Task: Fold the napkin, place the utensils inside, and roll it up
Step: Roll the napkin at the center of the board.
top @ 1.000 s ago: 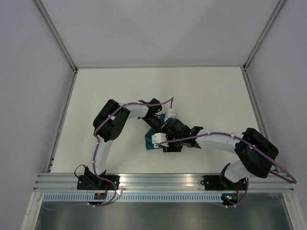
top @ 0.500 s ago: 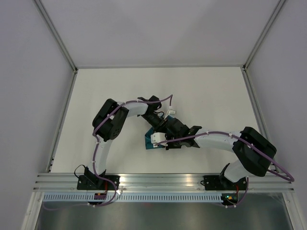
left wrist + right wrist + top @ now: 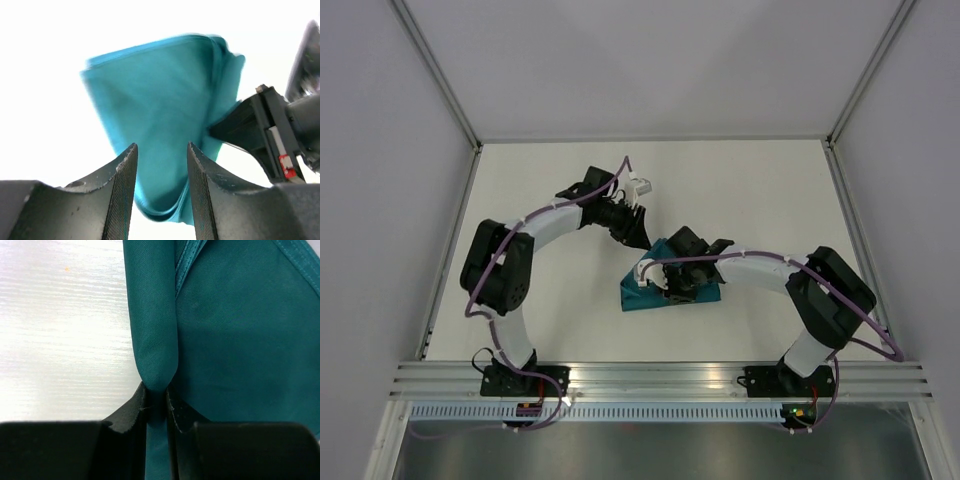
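Note:
The teal napkin (image 3: 634,296) lies bunched and folded on the white table, mid-front. My right gripper (image 3: 670,283) rests on it. In the right wrist view the gripper (image 3: 156,390) is shut on a rolled fold of the napkin (image 3: 240,330). My left gripper (image 3: 638,232) hovers just beyond the cloth's far-left corner. In the left wrist view the gripper (image 3: 162,146) is open and grips nothing, with the napkin (image 3: 160,85) spread behind the gap. The right gripper's black body (image 3: 260,125) touches the cloth's right edge. The utensils are hidden or out of view.
White table (image 3: 760,190) bounded by grey walls and metal frame posts (image 3: 450,240) at left and right. An aluminium rail (image 3: 660,375) with both arm bases runs along the near edge. Purple cables trail along both arms.
The left gripper opened, let go of the napkin and pulled back toward the far left. The right gripper closed on a fold of the cloth. More of the napkin now shows.

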Controlling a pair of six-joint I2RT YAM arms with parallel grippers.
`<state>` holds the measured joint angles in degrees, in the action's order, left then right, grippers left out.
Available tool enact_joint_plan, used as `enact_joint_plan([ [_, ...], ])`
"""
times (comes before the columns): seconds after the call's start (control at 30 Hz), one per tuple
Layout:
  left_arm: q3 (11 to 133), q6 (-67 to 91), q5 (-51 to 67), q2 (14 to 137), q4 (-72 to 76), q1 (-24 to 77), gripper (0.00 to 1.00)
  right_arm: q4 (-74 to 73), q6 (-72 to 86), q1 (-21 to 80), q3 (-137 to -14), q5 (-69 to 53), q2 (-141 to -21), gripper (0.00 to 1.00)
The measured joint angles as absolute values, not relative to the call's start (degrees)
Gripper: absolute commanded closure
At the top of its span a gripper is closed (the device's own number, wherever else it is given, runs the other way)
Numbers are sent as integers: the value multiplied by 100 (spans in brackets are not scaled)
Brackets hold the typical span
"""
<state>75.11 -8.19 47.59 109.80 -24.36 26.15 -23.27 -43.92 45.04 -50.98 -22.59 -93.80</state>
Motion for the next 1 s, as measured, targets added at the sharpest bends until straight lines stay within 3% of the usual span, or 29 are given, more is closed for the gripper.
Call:
enact_joint_plan([
  [0.4,5686,-78,2921,8794,-235,2434,49,-3850,-4486,3667,-6475,-3730,-10665,91],
  [0.73,5087,-237,2392,8047,191,2628,48,-4976,-4595,3306,-7439,-4464,-11620,92],
  [1.0,4534,-1387,1798,7627,207,3437,47,-5717,-4580,3168,-7883,-4890,-12169,92],
])
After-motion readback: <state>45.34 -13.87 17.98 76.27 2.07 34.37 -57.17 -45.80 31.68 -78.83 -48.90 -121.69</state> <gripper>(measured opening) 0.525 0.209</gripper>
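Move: The napkin's rolled near edge is already pinched in the right fingers; the napkin's middle lies some 4 cm ahead of them and 1 cm left, about 1 cm lower, and the roll's left end about 12 cm left and 1 cm back. From the open left hand, the napkin's middle is roughly 7 cm back, 7 cm right and 8 cm down; the roll's left end is about 12 cm back, 4 cm left and 8 cm down. The napkin's near edge stays pinched in the right fingers, which remain almost in place just over the table while the wrist turns some 40 degrees, tipping the top of the roll forward over the flat cloth. The free left hand rises about 8 cm, going a little forward and left, then draws back some 5 cm and sinks slightly, fingers open, wrist swinging them to point more forward. ##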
